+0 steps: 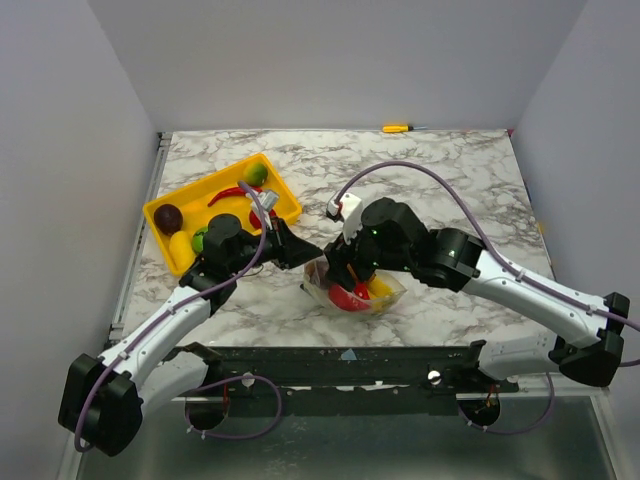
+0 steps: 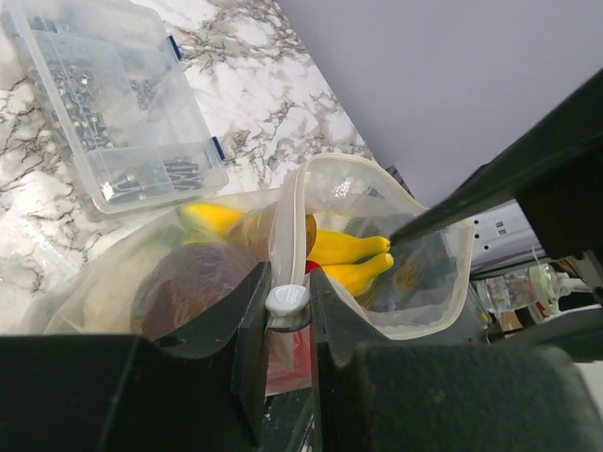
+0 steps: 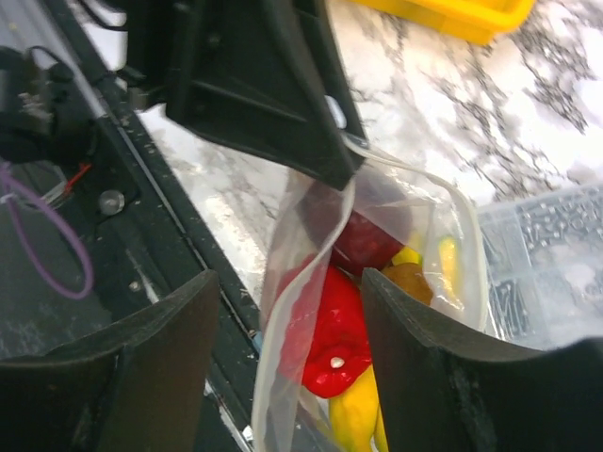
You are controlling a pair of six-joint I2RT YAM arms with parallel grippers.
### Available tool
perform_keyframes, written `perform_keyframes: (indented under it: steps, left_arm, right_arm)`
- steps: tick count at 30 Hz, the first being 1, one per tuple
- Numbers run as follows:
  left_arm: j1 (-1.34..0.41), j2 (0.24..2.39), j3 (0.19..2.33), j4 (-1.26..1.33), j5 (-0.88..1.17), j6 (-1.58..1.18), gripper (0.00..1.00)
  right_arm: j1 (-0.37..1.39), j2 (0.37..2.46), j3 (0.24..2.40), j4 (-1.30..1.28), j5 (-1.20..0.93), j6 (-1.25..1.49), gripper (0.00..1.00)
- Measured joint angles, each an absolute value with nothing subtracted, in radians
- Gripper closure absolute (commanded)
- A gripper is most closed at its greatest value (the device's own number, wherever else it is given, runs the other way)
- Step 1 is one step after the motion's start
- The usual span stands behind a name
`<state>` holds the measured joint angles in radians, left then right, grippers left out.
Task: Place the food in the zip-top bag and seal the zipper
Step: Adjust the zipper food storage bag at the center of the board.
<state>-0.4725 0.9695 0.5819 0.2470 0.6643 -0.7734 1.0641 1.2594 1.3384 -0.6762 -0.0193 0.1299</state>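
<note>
The zip-top bag (image 1: 318,288) lies near the table's front edge, between my two grippers. Through its clear wall show red (image 3: 339,330), yellow (image 2: 349,250) and dark purple (image 2: 188,282) food. My left gripper (image 2: 287,282) is shut on the zipper (image 2: 287,226) at one end of the rim, with a white tab (image 2: 287,299) between its jaws. The rim loops open beyond it. My right gripper (image 3: 287,282) stands open astride the bag's other side, with loose film between its fingers. More food, a green piece (image 1: 256,173) among it, lies in the yellow tray (image 1: 283,190).
A clear lidded box (image 2: 122,104) of small metal parts sits on the marble just behind the bag. A yellow-handled tool (image 1: 397,128) lies at the table's back edge. The black frame rail (image 3: 141,217) runs right beside the bag.
</note>
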Motion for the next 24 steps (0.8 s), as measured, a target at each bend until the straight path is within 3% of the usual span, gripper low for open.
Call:
perform_keyframes:
  steps: [5, 18, 19, 21, 23, 24]
  left_arm:
    - [-0.474, 0.978, 0.583, 0.245, 0.664, -0.794, 1.00]
    - [-0.480, 0.978, 0.614, 0.241, 0.664, -0.828, 1.00]
    - [-0.480, 0.978, 0.614, 0.240, 0.664, -0.831, 1.00]
    - [-0.480, 0.978, 0.614, 0.239, 0.664, -0.832, 1.00]
    - [-0.480, 0.979, 0.614, 0.239, 0.664, -0.832, 1.00]
    - [-0.480, 0.981, 0.615, 0.239, 0.665, -0.831, 1.00]
  right_arm:
    - [1.067, 1.291, 1.301, -0.688, 0.076, 0.130, 0.44]
    - [1.139, 1.292, 1.231, -0.706, 0.173, 0.130, 0.48]
    - [1.139, 1.291, 1.231, -0.706, 0.183, 0.130, 0.53]
    - [1.140, 1.288, 1.230, -0.706, 0.210, 0.130, 0.71]
    - [1.140, 1.280, 1.229, -0.706, 0.257, 0.130, 0.95]
    - [1.140, 1.275, 1.229, -0.705, 0.290, 0.132, 0.99]
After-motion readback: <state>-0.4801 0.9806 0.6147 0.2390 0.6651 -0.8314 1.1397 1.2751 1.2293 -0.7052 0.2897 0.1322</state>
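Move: Just under the right hand, roughly 5 cm down, 1 cm ahead and 2 cm to its right, runs the near edge of the open zip bag's mouth. The left gripper's tips, holding the zipper slider, are some 5 cm ahead, 4 cm left and 3 cm below; the red pepper lies about 2 cm back, 2 cm left and 11 cm down. From the left hand that near edge is about 6 cm right, 3 cm back and 1 cm lower. Sinking about 6 cm onto the near edge of the bag's mouth, the right hand tips its fingers more steeply down by some 10 degrees, then eases right and a little forward. Its half-open fingers straddle the edge and close to pinch the zipper strip, while the left keeps its hold on the slider. ##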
